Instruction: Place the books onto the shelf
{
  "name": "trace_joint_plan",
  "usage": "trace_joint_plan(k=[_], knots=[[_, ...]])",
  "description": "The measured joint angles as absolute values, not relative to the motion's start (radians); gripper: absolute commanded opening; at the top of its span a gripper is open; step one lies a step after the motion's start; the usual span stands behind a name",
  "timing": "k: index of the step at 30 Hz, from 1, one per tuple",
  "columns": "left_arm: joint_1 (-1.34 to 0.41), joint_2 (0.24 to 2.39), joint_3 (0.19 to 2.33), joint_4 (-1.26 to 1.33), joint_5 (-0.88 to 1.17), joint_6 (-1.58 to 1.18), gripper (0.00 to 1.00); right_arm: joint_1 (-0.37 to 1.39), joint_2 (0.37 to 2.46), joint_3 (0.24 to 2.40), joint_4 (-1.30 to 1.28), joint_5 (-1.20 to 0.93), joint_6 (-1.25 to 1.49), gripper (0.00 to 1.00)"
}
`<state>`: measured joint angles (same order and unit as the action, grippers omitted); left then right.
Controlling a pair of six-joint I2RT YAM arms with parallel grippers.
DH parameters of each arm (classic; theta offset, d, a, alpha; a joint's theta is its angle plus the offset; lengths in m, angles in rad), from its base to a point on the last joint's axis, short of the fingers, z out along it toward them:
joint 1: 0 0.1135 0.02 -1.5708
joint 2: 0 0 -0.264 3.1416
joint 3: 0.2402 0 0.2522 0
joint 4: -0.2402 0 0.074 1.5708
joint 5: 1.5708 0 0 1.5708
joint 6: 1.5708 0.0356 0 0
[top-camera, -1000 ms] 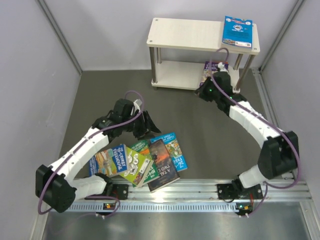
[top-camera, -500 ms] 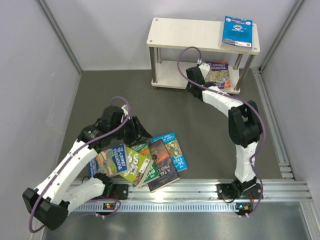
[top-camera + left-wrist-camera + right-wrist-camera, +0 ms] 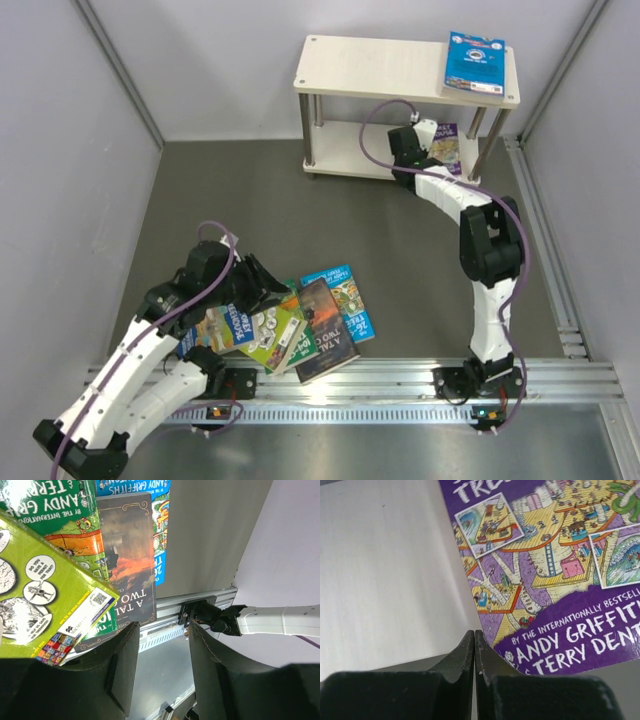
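A loose pile of books lies on the dark floor near the left arm: a lime-green one (image 3: 268, 335), a dark brownish one (image 3: 323, 330) and a blue one (image 3: 350, 300). My left gripper (image 3: 268, 285) hovers at the pile's left side, open, with nothing between its fingers (image 3: 125, 665). The lime-green cover (image 3: 45, 605) and the dark cover (image 3: 127, 565) fill much of the left half of the left wrist view. My right gripper (image 3: 474, 634) is shut and empty, at the edge of a purple book (image 3: 555, 575) that lies flat on the shelf's lower board (image 3: 385, 565). Another blue book (image 3: 476, 62) lies on the shelf's (image 3: 385, 68) top board.
Grey walls close in on both sides and behind the shelf. A metal rail (image 3: 400, 385) carrying both arm bases runs along the near edge, just below the book pile. Silver posts (image 3: 312, 135) hold up the shelf.
The left arm has drawn back toward the near left, its gripper at the same height over the pile and slightly narrower. The right gripper has slid right along the lower board to the purple book's left edge.
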<state>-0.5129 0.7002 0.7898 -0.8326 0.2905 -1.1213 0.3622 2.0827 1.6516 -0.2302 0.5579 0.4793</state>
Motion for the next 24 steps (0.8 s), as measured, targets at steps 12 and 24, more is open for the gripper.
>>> trace_joint_plan(k=[12, 24], knots=[[-0.513, 0.697, 0.776, -0.838, 0.267, -1.15, 0.48, 0.309, 2.082, 1.634, -0.178, 0.387, 0.431, 0.0], [-0.513, 0.763, 0.781, -0.854, 0.234, -1.094, 0.49, 0.353, 1.753, 1.306, -0.077, -0.153, 0.533, 0.61]])
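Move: The purple book lies on the lower shelf board; its middle is about 6 cm ahead of the right hand and 7 cm to its right, about level with the shut fingertips, which are at its left edge near the front corner. The shelf's right front foot stands some 16 cm to the hand's right and 4 cm back, its left front foot some 27 cm to the left and 1 cm back. From the left hand the purple book is about 36 cm ahead, 39 cm right and 8 cm lower. With its fingers shut, the right hand keeps pushing the purple book's left edge to the right near the front corner, going about 2 cm more with a slight forward creep. Then it reverses, comes free of the book and sweeps some 11 cm left, then also about 10 cm back out of the shelf and 5 cm up, the wrist swinging roughly 30 degrees counter-clockwise with its left side rising as the fingers open to about half. ##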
